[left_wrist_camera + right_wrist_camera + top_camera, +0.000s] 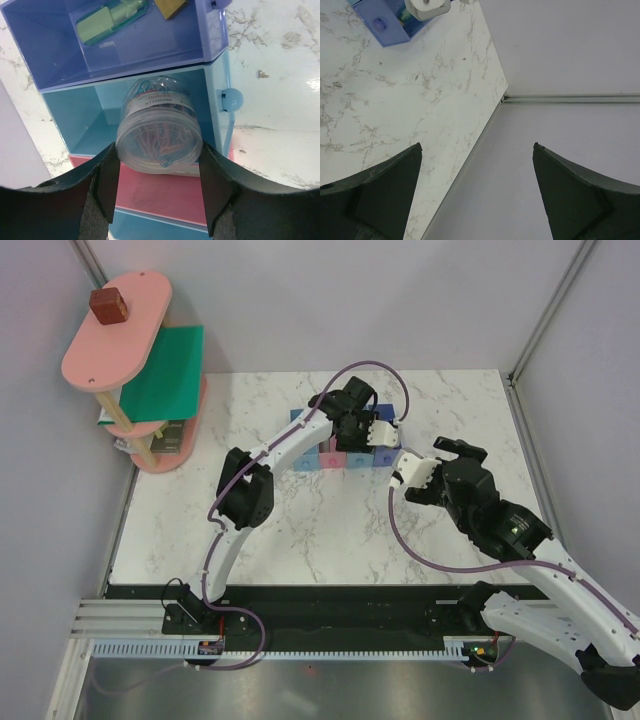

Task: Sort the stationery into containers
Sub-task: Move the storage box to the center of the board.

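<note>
The containers [150, 60] are a row of joined bins, seen end-on in the left wrist view. The purple-blue bin [45, 45] holds a mint-green piece [95, 25] and a tan block [170, 6]. A clear round jar of paper clips [159, 135] lies tilted in the light blue bin [75, 115], and my left gripper [159, 172] is shut on its lid end, one finger on each side. The pink bin [160, 192] lies under the jaws. In the top view the left gripper [375, 430] is over the bins [330, 460]. My right gripper [476, 150] stands open and empty.
A pink-and-green tiered shelf [135, 370] stands at the back left with a brown cube [108, 305] on top. The right gripper [415, 475] hovers just right of the bins. The table's right edge [485, 130] and a grey wall run under it in the right wrist view.
</note>
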Robot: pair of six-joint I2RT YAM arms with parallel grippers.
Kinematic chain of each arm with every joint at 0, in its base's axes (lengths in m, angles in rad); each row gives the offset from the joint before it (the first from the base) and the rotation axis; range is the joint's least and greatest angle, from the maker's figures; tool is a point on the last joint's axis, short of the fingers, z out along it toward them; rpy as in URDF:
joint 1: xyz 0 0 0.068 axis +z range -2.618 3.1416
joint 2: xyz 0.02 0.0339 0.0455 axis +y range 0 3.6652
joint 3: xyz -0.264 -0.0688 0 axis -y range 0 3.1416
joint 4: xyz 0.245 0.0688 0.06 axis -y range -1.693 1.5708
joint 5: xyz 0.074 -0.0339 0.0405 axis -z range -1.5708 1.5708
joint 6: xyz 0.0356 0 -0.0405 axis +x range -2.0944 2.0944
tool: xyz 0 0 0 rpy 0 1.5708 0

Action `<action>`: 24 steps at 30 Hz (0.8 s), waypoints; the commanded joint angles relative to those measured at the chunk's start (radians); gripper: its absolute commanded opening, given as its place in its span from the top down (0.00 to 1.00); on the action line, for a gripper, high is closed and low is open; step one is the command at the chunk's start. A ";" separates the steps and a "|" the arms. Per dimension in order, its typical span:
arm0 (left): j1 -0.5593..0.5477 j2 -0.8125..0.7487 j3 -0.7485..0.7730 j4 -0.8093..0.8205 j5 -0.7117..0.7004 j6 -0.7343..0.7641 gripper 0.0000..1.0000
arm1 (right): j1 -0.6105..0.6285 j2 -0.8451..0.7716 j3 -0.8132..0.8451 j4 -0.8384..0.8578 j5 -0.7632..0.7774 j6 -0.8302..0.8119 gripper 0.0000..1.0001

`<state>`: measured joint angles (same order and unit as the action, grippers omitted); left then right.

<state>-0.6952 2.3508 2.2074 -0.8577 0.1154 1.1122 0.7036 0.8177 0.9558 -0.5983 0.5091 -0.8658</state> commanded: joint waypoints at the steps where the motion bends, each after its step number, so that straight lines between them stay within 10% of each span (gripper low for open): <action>1: 0.000 -0.001 0.038 -0.058 0.041 0.043 0.98 | -0.003 0.005 0.029 0.015 -0.003 0.027 0.02; 24: -0.056 -0.076 0.035 -0.283 0.130 0.005 0.98 | -0.001 -0.008 0.037 0.011 -0.020 0.040 0.02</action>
<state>-0.7223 2.3459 2.2150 -1.0554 0.1867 1.1164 0.7036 0.8219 0.9562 -0.5983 0.4923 -0.8505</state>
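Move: The left hand holds the clear paper-clip jar at the near end of the light-blue compartment right of the pink one. The storage box's middle lies about 4 cm ahead, 3 cm left and 4 cm below; the board's centre, its goal, some 11 cm back and 6 cm left. Pink compartment about 5 cm ahead, 8 left; purple one 4 ahead, 9 right. From the right hand, the box is about 8 cm ahead, 23 left, well below. Its fingers still shut around the jar inside the light-blue compartment, the left hand drags the storage box by it, jar and fingers bearing on the compartment's near wall. It gathers speed straight back towards the base for about 5 cm, sinking slightly, while the wrist swings the fingertips back some 10 degrees towards vertical. ##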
